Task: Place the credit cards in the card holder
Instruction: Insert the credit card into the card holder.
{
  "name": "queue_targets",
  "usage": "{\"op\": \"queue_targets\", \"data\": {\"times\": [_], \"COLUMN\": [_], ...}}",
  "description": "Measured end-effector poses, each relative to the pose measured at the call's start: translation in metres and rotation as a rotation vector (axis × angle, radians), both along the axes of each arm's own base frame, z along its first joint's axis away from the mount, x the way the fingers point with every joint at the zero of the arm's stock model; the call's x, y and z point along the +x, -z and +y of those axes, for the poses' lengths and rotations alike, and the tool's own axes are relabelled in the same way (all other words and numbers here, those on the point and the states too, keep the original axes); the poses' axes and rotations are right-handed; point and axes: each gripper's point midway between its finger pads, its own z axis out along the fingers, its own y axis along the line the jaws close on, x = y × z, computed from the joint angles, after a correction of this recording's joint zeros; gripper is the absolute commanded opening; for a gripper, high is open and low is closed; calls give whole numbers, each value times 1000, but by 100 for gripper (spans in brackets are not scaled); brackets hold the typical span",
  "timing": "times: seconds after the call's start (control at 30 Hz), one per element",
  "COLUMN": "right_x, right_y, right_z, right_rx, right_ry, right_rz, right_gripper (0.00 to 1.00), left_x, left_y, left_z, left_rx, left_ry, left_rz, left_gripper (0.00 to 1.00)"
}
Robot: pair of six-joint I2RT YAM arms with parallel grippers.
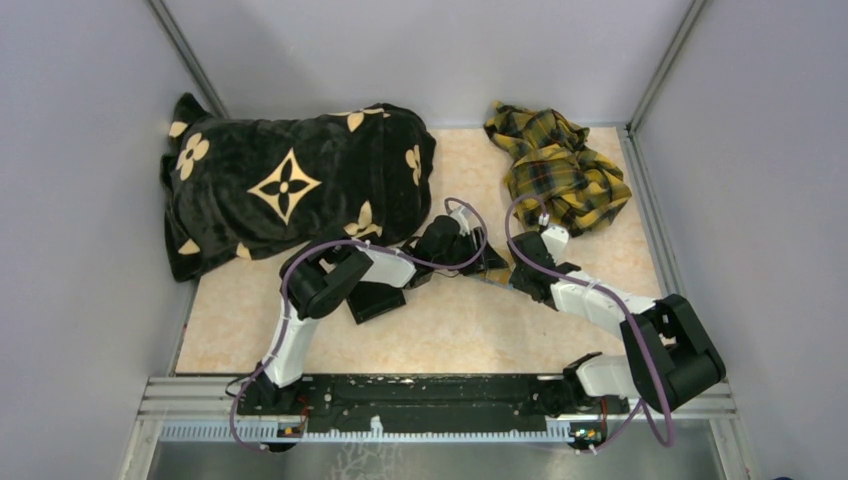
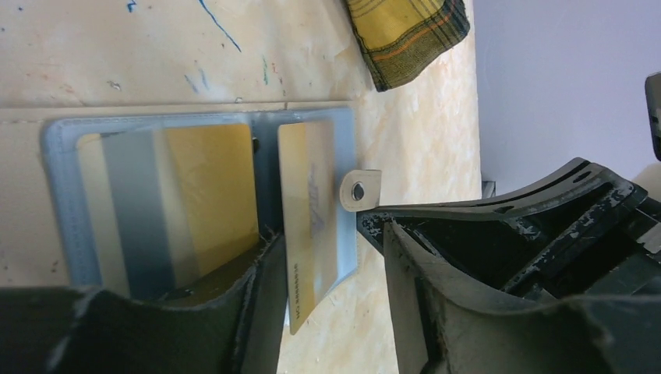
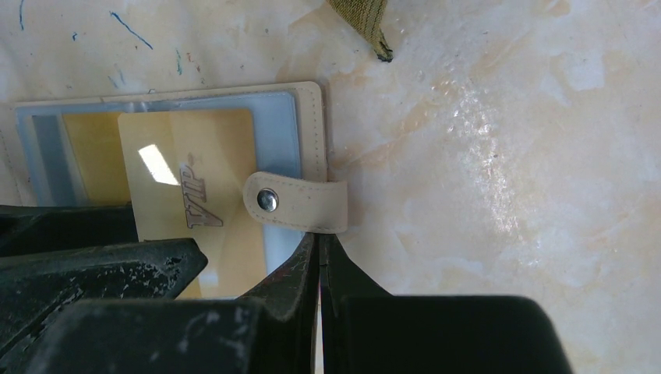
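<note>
The tan card holder [image 3: 312,117] lies open on the table, its clear sleeves facing up. One gold credit card [image 2: 195,195] sits inside the left sleeve. A second gold card [image 2: 308,226], marked VIP [image 3: 195,195], is partly in the right sleeve, and one end sticks out. My left gripper [image 2: 331,312] is open around that end, and the card rests against its left finger [image 2: 257,312]. My right gripper [image 3: 319,245] is shut, its tips touching the edge of the snap tab [image 3: 300,204]. In the top view both grippers [image 1: 470,248] [image 1: 522,268] hide the holder.
A black blanket with gold flowers [image 1: 290,185] fills the back left. A yellow plaid cloth [image 1: 555,165] lies at the back right, close to the holder. A black rectangular tray [image 1: 375,300] sits under the left arm. Grey walls enclose the table.
</note>
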Motion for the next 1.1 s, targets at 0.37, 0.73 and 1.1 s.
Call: {"op": "queue_targets", "data": {"times": [0.37, 0.73, 1.1], "right_x": [2, 3, 2], "right_y": [0, 1, 1], "right_z": [5, 8, 13], "right_rx": [21, 31, 49], "right_ry": [-12, -19, -45], "right_rz": [-2, -2, 2], "right_gripper": [0, 0, 0], "left_x": [1, 13, 19], "left_y": [-9, -7, -9], "left_z": [12, 30, 34], "left_rx": [204, 346, 384], "left_ry": [-49, -96, -127], "left_rz": [-46, -99, -121], "left_gripper": [76, 79, 87]}}
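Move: The gold credit card, already partly in the open card holder, has its middle about 2 cm ahead of the left hand, 1 cm right and 2 cm lower, with that hand's fingers around its near end. The holder's clasp is some 4 cm to the card's right and level with it; the black tray is roughly 24 cm left of the left hand and 7 cm back. From the right hand, the card lies about 5 cm left, 1 cm ahead and 1 cm lower. The card holder, with the card in it, is dragged left as the left hand, one finger still tucked behind the card and the other above it, draws back about 3 cm left and some 2 cm forward, lifting slightly. Its fingers open from half to nearly full while the wrist tips about 20 degrees steeper downward. The closed right fingertips, at the clasp edge to begin with, follow only about 1 cm left. ##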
